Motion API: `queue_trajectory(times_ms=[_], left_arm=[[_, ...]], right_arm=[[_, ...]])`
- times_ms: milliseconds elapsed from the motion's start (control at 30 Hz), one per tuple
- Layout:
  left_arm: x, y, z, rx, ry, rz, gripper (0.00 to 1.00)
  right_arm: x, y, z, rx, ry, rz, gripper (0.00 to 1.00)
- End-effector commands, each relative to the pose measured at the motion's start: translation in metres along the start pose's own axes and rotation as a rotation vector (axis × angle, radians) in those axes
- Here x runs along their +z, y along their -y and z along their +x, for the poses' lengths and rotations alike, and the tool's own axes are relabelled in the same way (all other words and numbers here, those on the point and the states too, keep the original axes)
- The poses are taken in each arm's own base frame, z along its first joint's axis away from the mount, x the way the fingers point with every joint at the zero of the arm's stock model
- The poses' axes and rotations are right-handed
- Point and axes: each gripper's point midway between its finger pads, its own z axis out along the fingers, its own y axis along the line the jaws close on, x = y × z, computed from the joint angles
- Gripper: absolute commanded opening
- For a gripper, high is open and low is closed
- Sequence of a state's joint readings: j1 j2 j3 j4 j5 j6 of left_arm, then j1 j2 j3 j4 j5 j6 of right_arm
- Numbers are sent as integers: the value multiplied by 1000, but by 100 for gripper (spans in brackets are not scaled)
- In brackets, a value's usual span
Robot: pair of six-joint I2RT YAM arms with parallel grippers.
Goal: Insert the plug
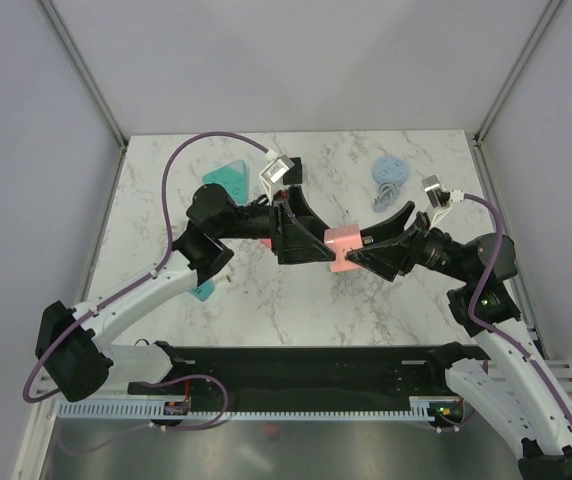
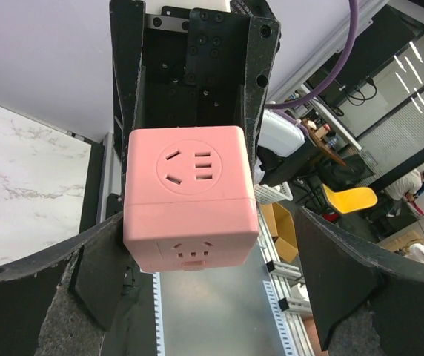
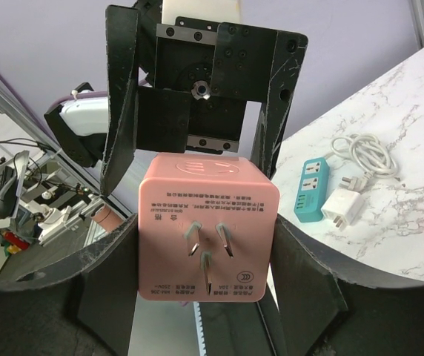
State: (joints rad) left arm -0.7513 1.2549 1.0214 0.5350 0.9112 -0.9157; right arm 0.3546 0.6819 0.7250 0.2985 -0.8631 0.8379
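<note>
The plug is a pink cube (image 1: 342,250) held in the air between the two arms, above the middle of the marble table. My right gripper (image 3: 206,237) is shut on it, both fingers pressed on its sides, and its three metal prongs (image 3: 210,252) face the right wrist camera. My left gripper (image 2: 208,230) stands open around the cube's other end (image 2: 190,196). The socket faces look into the left wrist camera, and a clear gap shows beside the left gripper's right finger (image 2: 345,274). In the top view the left gripper (image 1: 323,245) and right gripper (image 1: 358,250) meet at the cube.
A teal power strip (image 3: 313,189) lies on the table (image 3: 390,215) with a white plug (image 3: 343,208) and its coiled white cable (image 3: 364,152) beside it. From above, a teal triangular piece (image 1: 228,178) and a blue bundle (image 1: 388,175) lie near the table's far edge.
</note>
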Motion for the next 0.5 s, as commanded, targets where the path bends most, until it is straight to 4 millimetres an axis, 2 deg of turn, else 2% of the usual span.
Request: queue_trajectory(times_ms=[0, 233, 333, 400, 433, 467], left_arm=[[6, 10, -4, 6, 25, 30, 94], [10, 2, 4, -11, 19, 24, 92], [13, 2, 3, -17, 17, 36, 83], [14, 4, 1, -10, 18, 59, 69], [15, 7, 1, -24, 9, 76, 58], [16, 7, 1, -27, 11, 85, 35]], right_arm=[[1, -8, -10, -52, 42, -24, 29], [1, -10, -9, -47, 46, -35, 29], [2, -10, -8, -38, 41, -41, 30], [2, -10, -8, -36, 39, -41, 35], [3, -10, -9, -39, 43, -35, 39], [2, -7, -8, -29, 34, -21, 48]])
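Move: The pink plug adapter is already in my right hand's grip, its middle about 2 cm to the left of that hand point and 1 cm ahead, with its socket face towards my left hand. It lies some 3 cm to the right of my open left hand and about 1 cm below. Far down on the table, roughly 30 cm below my left hand, the green plug lies about 5 cm ahead and 6 cm right, the red plug about 12 cm ahead and 8 cm left. I ease my left hand about 1.5 cm to the right and 1 cm down, bringing its spread fingers farther over the socket end of the pink adapter, and late on I close them by about a third of their range until they pinch its sides. My right hand stays in place and keeps its hold on the prong end. ##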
